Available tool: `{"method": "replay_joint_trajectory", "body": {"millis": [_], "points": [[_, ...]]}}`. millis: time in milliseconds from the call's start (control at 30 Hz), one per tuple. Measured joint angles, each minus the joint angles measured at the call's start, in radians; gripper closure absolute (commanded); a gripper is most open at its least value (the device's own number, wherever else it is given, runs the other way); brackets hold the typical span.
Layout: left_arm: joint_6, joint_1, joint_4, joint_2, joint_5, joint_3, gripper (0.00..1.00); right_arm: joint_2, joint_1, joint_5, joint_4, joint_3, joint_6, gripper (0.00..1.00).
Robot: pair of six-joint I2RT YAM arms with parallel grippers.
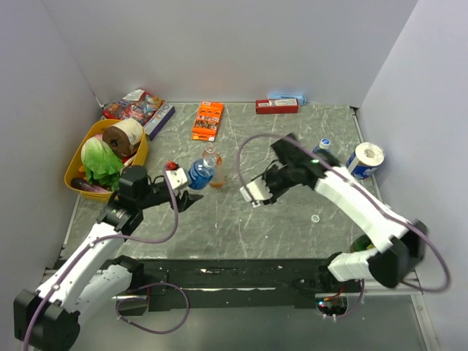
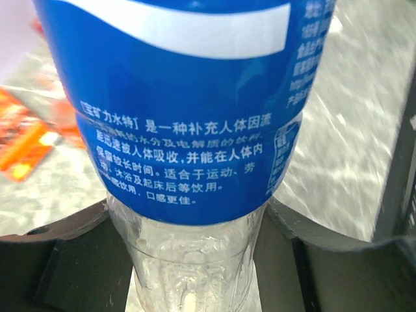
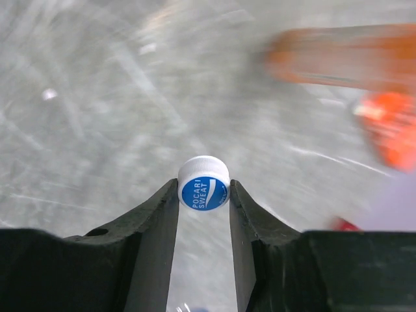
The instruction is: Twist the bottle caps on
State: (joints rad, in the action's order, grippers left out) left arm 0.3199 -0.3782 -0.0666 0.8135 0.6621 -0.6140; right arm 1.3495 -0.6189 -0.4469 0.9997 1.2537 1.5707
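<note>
A short clear bottle with a blue label (image 1: 199,174) (image 2: 188,123) is held in the air left of centre, and my left gripper (image 1: 193,193) (image 2: 195,260) is shut on its clear lower part. Right beside it stands a taller bottle of orange liquid (image 1: 213,167). My right gripper (image 1: 254,198) (image 3: 203,193) hovers right of those bottles, shut on a white cap with a blue top (image 3: 203,187) pinched between its fingertips. Another blue-label bottle (image 1: 322,146) stands far right. A small whitish cap (image 1: 315,218) lies flat on the table.
A yellow basket (image 1: 75,164) with lettuce and a tape roll sits at the left. An orange box (image 1: 208,121), a red box (image 1: 277,106) and snack packs (image 1: 137,107) lie along the back. A blue-and-white roll (image 1: 364,159) rests at the right edge.
</note>
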Motion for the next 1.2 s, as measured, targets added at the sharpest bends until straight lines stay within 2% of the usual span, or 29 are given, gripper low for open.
{"method": "replay_joint_trajectory", "body": {"millis": [200, 367, 633, 1200], "points": [[0.168, -0.019, -0.015, 0.136, 0.097, 0.008, 0.99, -0.129, -0.009, -0.083, 0.109, 0.280, -0.131, 0.77], [0.286, -0.116, -0.016, 0.220, 0.105, 0.001, 0.99, -0.132, -0.079, -0.114, 0.148, 0.428, -0.198, 0.76], [0.319, -0.216, 0.023, 0.233, 0.097, -0.022, 0.99, -0.098, -0.248, -0.077, 0.229, 0.456, -0.197, 0.76], [0.349, -0.262, 0.047, 0.216, 0.044, -0.026, 0.99, -0.067, -0.328, 0.011, 0.243, 0.450, -0.159, 0.75]]}}
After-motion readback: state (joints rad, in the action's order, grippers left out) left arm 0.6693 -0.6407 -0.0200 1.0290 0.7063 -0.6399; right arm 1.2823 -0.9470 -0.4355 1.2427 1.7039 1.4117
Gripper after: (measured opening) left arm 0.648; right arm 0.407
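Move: The open mouth of the blue bottle in the left hand is some 13 cm to the left of the right hand and 19 cm above it, about level with it fore and aft; the cap pinched by the right fingers lies roughly 20 cm to the right of the left hand and 3 cm lower. The orange bottle stands 9 cm ahead of the right hand and 13 cm to its left, its middle 8 cm lower. A loose white cap lies on the table 17 cm to the right hand's right and 2 cm back. The cap, still pinched in the right fingers, is swung up some 18 cm, back about 9 cm and left about 5 cm, then settles 3 cm lower in front of the bottle mouth. Meanwhile the left hand keeps its hold on the bottle, carrying it right about 7 cm, back 3 cm and down 6 before easing up 2, and turns clockwise some 20 degrees so the mouth leans towards the cap. ##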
